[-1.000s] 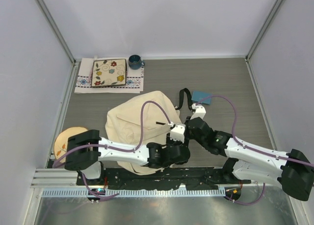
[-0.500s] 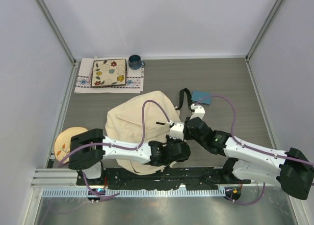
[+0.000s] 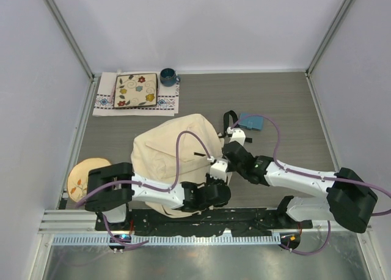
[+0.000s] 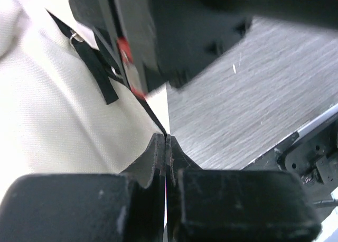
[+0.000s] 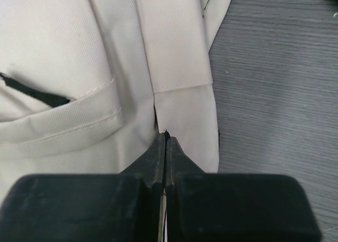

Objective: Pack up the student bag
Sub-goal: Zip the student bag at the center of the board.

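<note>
The student bag, cream fabric with black straps, lies mid-table. In the top view my left gripper and right gripper both sit at its right edge, close together. In the left wrist view the left gripper is shut at the edge of the student bag, where a thin black seam line runs into the tips. The right arm's dark body fills the top of that view. In the right wrist view the right gripper is shut on the student bag, with a small black bit poking out between its tips.
A floral square lies on a patterned cloth at the back left, with a blue cup beside it. A blue flat item sits by the bag's black strap. A round floral plate lies at the left edge.
The left gripper has gone from open to shut at the bag's edge. The right arm has turned a little and come lower at the bag's right edge.
</note>
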Robot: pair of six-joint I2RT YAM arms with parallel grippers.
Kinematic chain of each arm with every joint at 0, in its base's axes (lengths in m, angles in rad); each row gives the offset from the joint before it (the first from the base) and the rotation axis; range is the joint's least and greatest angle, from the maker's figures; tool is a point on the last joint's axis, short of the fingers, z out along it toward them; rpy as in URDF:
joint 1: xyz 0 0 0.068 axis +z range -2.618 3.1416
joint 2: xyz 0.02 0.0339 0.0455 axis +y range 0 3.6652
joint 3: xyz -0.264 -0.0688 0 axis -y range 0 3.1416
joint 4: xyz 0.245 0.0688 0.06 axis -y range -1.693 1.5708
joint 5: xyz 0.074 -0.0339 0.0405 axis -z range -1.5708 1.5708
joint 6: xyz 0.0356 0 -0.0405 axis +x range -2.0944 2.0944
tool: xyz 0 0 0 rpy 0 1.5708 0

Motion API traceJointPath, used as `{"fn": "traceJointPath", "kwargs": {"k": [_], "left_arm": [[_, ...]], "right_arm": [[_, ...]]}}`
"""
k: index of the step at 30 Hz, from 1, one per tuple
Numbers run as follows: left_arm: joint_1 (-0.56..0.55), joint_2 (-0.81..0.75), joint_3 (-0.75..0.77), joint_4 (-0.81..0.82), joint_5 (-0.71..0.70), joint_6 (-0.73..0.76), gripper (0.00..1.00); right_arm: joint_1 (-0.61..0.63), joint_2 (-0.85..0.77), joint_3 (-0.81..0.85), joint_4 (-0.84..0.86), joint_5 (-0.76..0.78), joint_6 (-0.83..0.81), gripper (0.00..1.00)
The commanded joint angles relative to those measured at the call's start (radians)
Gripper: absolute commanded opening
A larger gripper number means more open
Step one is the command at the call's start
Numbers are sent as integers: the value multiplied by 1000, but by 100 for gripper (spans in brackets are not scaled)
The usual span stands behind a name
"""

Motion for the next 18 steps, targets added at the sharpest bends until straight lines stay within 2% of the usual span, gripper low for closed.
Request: {"fn": "traceJointPath", "kwargs": {"k": [1, 9, 15, 16, 17, 18], "left_arm": [[-55, -19, -59, 100, 89, 40, 0], [-95, -59, -152, 169, 91, 25, 0], [-93, -91, -171, 136, 40, 8, 0], [-93, -96, -166, 125, 39, 9, 8], [-93, -99, -154, 111, 33, 9, 39], [-93, -102, -146, 99, 31, 19, 51]], "right_arm": [[-31, 25, 80, 111, 67, -32, 1], [-58, 55, 114, 136, 64, -26, 1], [-57, 54, 103, 147, 44, -20, 1], [-58, 37, 97, 148, 41, -22, 1], [-58, 25, 93, 148, 30, -23, 1], [-58, 9, 82, 148, 27, -23, 9]]}}
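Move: The student bag's zip edge is already held at two places. The zip's near stretch lies right between the left fingers, and the bag's middle some 17 cm left and 5 cm ahead of that hand. The zip's far end, where the right hand is heading, lies roughly 9 cm ahead and 5 cm left of the right hand. The black strap lies about 9 cm straight ahead of that hand, and the blue case about 10 cm ahead and 9 cm right, both some 6 cm lower. The zip edge is worked from both ends: the right hand, still pinched shut on what seems to be the zip pull, slides about 2.5 cm forward along the edge towards its far end, then stops. Meanwhile the left hand draws its pinched stretch some 3 cm back and a little down, easing left, then opens its fingers part way around the edge. ##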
